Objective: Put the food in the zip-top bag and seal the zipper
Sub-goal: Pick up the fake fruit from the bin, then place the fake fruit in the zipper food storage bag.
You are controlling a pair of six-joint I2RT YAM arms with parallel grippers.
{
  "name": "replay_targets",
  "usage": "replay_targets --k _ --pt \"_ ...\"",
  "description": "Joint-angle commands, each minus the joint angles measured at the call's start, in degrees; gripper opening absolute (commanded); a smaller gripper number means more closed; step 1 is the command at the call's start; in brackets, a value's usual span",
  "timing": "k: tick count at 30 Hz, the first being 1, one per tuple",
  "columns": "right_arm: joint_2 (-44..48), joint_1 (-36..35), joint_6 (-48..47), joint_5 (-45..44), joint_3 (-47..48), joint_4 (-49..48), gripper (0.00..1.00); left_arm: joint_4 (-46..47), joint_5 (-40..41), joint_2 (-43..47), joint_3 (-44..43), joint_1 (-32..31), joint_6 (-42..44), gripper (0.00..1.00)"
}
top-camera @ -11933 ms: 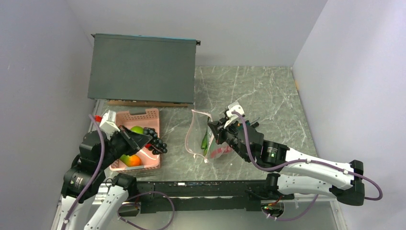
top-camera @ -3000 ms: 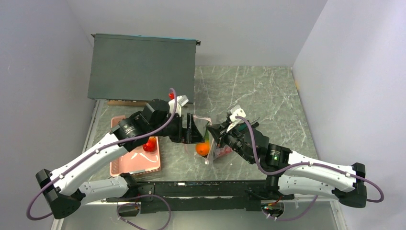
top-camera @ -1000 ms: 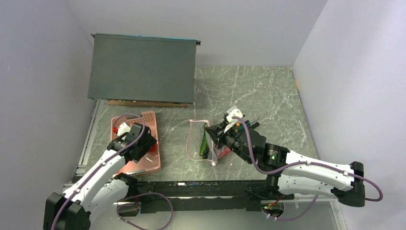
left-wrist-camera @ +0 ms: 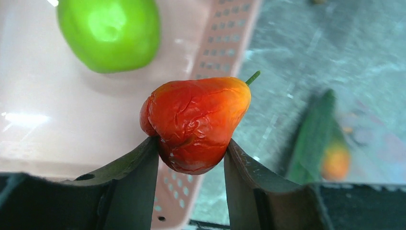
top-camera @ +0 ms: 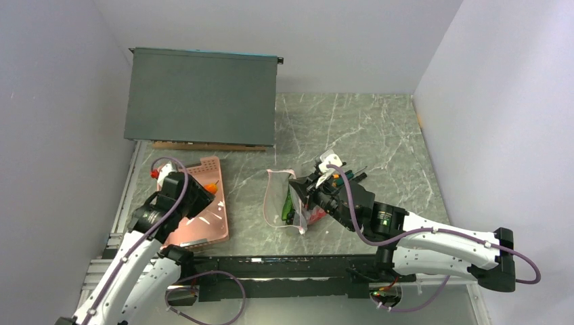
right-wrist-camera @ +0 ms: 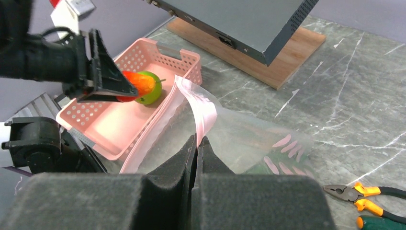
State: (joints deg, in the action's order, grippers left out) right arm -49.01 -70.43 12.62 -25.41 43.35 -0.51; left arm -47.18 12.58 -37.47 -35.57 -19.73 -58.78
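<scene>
My left gripper (left-wrist-camera: pixel 191 148) is shut on the red-orange fruit (left-wrist-camera: pixel 196 122) and holds it above the pink basket's right edge; it also shows in the top view (top-camera: pixel 203 196) and right wrist view (right-wrist-camera: pixel 136 82). A green apple (left-wrist-camera: pixel 110 31) lies in the basket. My right gripper (right-wrist-camera: pixel 197 143) is shut on the pink zipper strip (right-wrist-camera: pixel 203 112) of the clear zip-top bag (top-camera: pixel 288 200), holding its mouth up. Long green pods (top-camera: pixel 288 202) and an orange-green fruit (left-wrist-camera: pixel 335 160) lie inside the bag.
The pink slotted basket (top-camera: pixel 196 233) stands at the front left. A dark box (top-camera: pixel 200 95) on a wooden board sits at the back left. Orange- and black-handled pliers (right-wrist-camera: pixel 368 196) lie right of the bag.
Over the earlier frames my left gripper dropped grapes and another fruit into the bag, went back to the basket, and has now lifted the red-orange fruit. The right gripper has kept hold of the bag.
</scene>
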Motion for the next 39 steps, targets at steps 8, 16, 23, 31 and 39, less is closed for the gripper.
replay_targets --k 8,16,23,31,39 --pt "-0.11 -0.31 0.32 0.03 1.47 -3.84 0.00 6.78 -38.03 2.38 -9.50 0.07 7.89 0.10" --pt "-0.96 -0.24 0.39 -0.47 1.75 -3.57 0.00 17.61 -42.12 -0.13 -12.14 -9.92 6.14 0.10" --pt "-1.73 -0.23 0.38 -1.17 1.91 -3.62 0.00 10.01 -32.19 -8.18 -23.91 -21.48 12.27 0.12" --pt "-0.98 -0.23 0.13 -1.85 1.46 -4.07 0.00 1.41 -23.72 -14.64 -31.24 -26.68 12.92 0.11" --pt "-0.34 -0.23 0.37 -2.15 1.22 -4.08 0.00 -12.93 -12.76 -23.16 -37.80 -30.77 11.84 0.14"
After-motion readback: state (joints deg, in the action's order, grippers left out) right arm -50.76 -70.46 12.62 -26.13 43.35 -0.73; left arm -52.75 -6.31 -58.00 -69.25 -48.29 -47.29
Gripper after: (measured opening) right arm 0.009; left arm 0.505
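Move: The left hand already holds the red-orange fake fruit; the open bag mouth it goes to lies about 20 cm to its right, 5 cm back and 6 cm higher. The right gripper pinching the rim is about 26 cm right, 2 cm back, 17 cm up. The green apple lies about 2 cm ahead, 3 cm left, 9 cm below. From the right hand, the mouth's middle is about 6 cm left, 3 cm back, 11 cm down. Keeping its fruit, the left hand rises and swings 17 cm right towards the bag, turning clockwise, then dips. ##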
